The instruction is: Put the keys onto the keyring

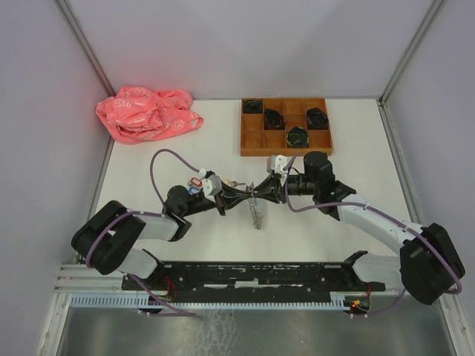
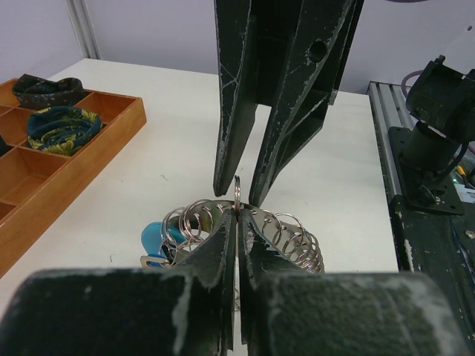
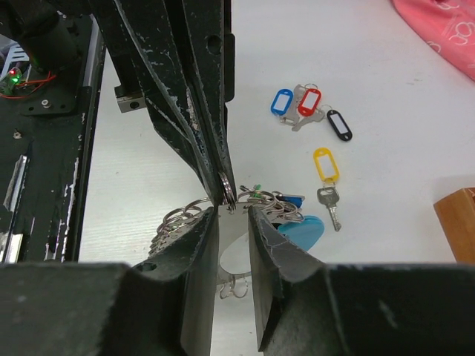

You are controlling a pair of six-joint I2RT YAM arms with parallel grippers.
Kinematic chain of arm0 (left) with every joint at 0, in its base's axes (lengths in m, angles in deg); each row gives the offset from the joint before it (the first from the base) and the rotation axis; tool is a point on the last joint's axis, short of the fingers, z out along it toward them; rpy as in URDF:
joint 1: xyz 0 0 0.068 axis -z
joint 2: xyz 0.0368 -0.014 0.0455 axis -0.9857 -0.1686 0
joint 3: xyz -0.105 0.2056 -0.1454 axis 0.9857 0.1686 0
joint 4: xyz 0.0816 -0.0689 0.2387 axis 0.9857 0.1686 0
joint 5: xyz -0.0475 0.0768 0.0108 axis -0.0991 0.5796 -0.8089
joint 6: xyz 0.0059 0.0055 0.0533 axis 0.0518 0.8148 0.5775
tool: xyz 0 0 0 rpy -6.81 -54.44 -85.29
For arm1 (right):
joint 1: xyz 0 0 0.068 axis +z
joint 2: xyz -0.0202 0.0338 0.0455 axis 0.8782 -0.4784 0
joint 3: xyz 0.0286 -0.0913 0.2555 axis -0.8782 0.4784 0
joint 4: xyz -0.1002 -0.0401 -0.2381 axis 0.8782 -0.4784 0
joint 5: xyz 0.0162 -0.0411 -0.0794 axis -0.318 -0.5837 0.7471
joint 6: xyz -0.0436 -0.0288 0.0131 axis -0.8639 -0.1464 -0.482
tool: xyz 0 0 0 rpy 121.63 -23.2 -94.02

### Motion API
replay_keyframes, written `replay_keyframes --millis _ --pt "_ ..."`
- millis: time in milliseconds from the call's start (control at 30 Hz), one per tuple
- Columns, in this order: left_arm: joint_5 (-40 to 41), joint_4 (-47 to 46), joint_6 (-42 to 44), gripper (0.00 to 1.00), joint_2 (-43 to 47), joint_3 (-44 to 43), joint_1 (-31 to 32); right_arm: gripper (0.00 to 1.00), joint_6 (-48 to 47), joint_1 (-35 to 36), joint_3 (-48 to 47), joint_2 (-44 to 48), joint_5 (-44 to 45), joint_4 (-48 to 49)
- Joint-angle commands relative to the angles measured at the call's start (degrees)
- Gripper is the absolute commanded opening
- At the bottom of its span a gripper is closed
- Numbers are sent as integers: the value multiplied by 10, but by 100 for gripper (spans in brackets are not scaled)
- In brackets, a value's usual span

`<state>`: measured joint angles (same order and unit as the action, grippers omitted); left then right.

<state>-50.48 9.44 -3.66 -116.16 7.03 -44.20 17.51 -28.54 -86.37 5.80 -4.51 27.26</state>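
The keyring (image 1: 257, 213), a hoop strung with many silvery split rings and a light-blue section (image 3: 304, 230), hangs between both arms over mid-table. My left gripper (image 2: 237, 211) is shut on one small ring at the hoop's top (image 2: 237, 189). My right gripper (image 3: 234, 211) faces it, open, its fingers (image 3: 200, 245) standing on either side of the hoop's flat metal band. Loose keys lie on the table beyond: one with a yellow tag (image 3: 325, 165), and a cluster with blue (image 3: 281, 101), red (image 3: 309, 100) and black tags. The same cluster (image 1: 197, 184) shows beside the left wrist.
A wooden compartment tray (image 1: 252, 141) with black coiled bundles stands at the back right, and its wall (image 2: 111, 126) lies to the left of the left gripper. A pink plastic bag (image 1: 148, 113) lies back left. The black base rail (image 1: 252, 274) runs along the near edge.
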Motion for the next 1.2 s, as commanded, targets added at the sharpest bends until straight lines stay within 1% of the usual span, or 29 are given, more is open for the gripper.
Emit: replay_keyframes --millis 0,367,433,533,633,667,833,1000,1167 --pt "-13 -65 -24 3 -2 -13 2 29 -11 0 -23 -9 -35 9" --pt "-21 -66 -24 3 -11 -17 3 19 -17 0 -36 -16 -50 5" --pt "-21 -66 -24 3 -11 -17 3 13 -23 0 -41 -17 -52 -5" --pt "-17 -65 -21 3 -9 -16 3 2 -44 0 -58 -15 -52 -52" --pt "-7 -41 -4 9 1 -15 3 1 -71 1 -91 -12 -33 -133" --pt "-3 -27 5 11 6 -15 3 1 -84 4 -114 -12 -15 -183" --pt "10 40 40 18 38 -20 3 1 -156 32 -201 -30 61 -368" --pt "16 62 54 25 57 -23 5 1 -184 70 -306 -88 162 -534" --pt "13 58 55 27 51 -24 11 1 -187 112 -431 -163 275 -689"
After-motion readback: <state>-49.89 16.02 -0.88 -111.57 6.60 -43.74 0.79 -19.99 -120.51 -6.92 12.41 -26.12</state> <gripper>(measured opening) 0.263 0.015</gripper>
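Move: The keyring's small metal ring is still pinched in the left fingertips, right at the left hand point. It pokes up between the right hand's part-open tips, about 1 cm left of that hand and 1 cm below. From the right hand, the keyring's grey body hangs roughly 5 cm lower and 4 cm back. The yellow-tagged key lies some 6 cm ahead, 6 cm left and 16 cm below; the tag pile is 9 cm farther left of that key. Dipping slightly and drifting back, the right hand closes its part-open fingers to pinch the small metal ring. It then tips its fingertips downward some 30 degrees almost in place, rising about 2 cm and sinking part of the way back. The left hand stays put within a centimetre and opens its fingers about a quarter, giving up its pinch. ##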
